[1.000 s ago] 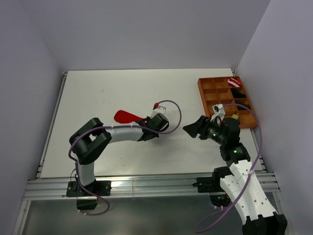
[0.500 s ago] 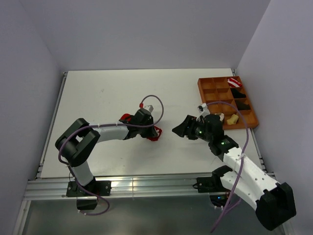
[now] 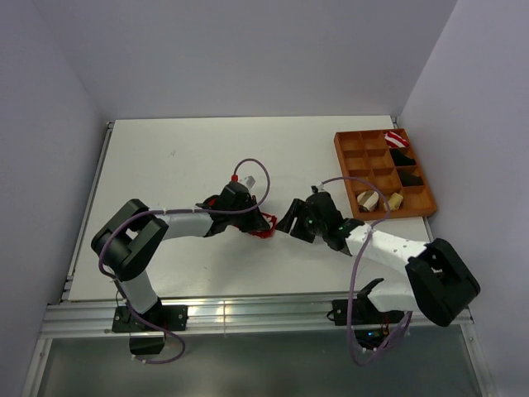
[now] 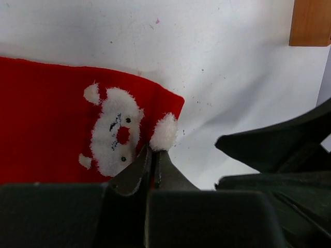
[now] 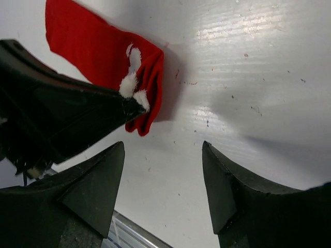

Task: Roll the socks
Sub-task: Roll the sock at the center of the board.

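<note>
One of the socks, a red sock [image 4: 46,124] with a white mark [image 4: 116,129], lies on the white table with one end folded up. In the top view the red sock [image 3: 264,228] shows only as a small patch under the left arm. My left gripper [image 4: 154,151] is shut on its edge beside a white pom. Just right of the sock, my right gripper [image 5: 163,150] hovers open over bare table with nothing between its fingers. From the right wrist, the red sock [image 5: 103,46] lies beyond the left gripper [image 5: 135,107]. A yellowish bundle [image 3: 396,199] and a cream-brown bundle [image 3: 368,199] sit in the tray.
An orange compartment tray [image 3: 347,161] stands at the right rear, holding a red-and-white rolled bundle [image 3: 397,138] and black bundles [image 3: 403,158]. Its corner [image 4: 310,23] shows in the left wrist view. Grey walls close in the table on three sides.
My right arm has reached left toward the sock, its jaws narrowing a little. The left gripper has barely moved the sock's end, and the sock is now mostly under the arm.
</note>
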Controlling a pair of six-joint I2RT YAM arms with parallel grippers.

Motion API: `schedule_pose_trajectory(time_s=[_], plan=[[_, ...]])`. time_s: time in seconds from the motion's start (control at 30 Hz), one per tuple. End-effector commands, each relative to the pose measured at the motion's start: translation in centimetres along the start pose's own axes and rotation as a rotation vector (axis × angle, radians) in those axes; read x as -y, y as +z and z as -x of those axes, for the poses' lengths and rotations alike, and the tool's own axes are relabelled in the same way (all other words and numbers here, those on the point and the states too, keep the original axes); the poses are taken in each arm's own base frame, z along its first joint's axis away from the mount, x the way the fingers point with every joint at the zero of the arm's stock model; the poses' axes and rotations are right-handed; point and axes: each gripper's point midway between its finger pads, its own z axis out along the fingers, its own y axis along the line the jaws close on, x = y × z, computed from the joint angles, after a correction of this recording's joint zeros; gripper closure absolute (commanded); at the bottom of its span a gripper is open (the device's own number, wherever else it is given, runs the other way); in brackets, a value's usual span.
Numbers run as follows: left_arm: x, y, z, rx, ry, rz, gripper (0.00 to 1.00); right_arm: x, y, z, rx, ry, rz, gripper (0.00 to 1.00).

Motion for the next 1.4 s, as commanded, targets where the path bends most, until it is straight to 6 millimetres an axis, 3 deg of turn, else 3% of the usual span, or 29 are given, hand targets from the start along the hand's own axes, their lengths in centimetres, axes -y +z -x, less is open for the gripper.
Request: schedule_pose_trajectory(time_s=[0.0,0.33,0.63,0.87,1.13,1.23,1.37], plan=[[2.1,-0.9,1.5,0.051,0.016,-0.074,1.00,-3.2,1.2,3.0,0.090,0.046,0.041,0.32],[1.5,-0.8,1.1,0.056,0.036,-0.072,1.00,-3.5,4.0,3.5,0.056,0.080,-0.033,0.33],[1.1,-0.8,1.1,0.071,0.059,-0.067,1.00,-2.1,6.3,2.3,-0.007,0.109,-0.094,0.39],[0.7,-0.4,0.8,0.076,0.096,-0.043,1.00,-1.5,6.7,2.0,-0.021,0.113,-0.131,0.55],[1.0,0.1,0.3,0.091,0.179,0.004,1.00,-1.0,6.9,1.5,-0.049,0.124,-0.165,0.65],[1.3,0.0,0.3,0.099,0.201,0.012,1.00,-0.7,6.9,1.3,-0.056,0.123,-0.185,0.73],[1.8,-0.3,0.6,0.115,0.229,0.012,0.97,-0.3,7.1,0.8,-0.079,0.127,-0.199,0.94]])
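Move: The left fingers already pinch the red sock near its right end. That end's free edge lies about 4 cm ahead, 5 cm left and 4 cm below the open right gripper, and 1 cm ahead and 2 cm right of the left fingertips. The sock's far end is some 24 cm left of the right gripper and 9 cm ahead. The rolled striped sock sits in the tray, about 22 cm right of the right gripper and 9 cm ahead. Bring the right gripper about 5 cm forward and 3 cm left to the red sock's edge beside the left fingertips, then sink it some 4 cm with the fingers tipping steeper, and close them to pinch the edge. Keep the left gripper shut on the sock, easing it down and back about 1 cm with a late tilt of some 10 degrees. ##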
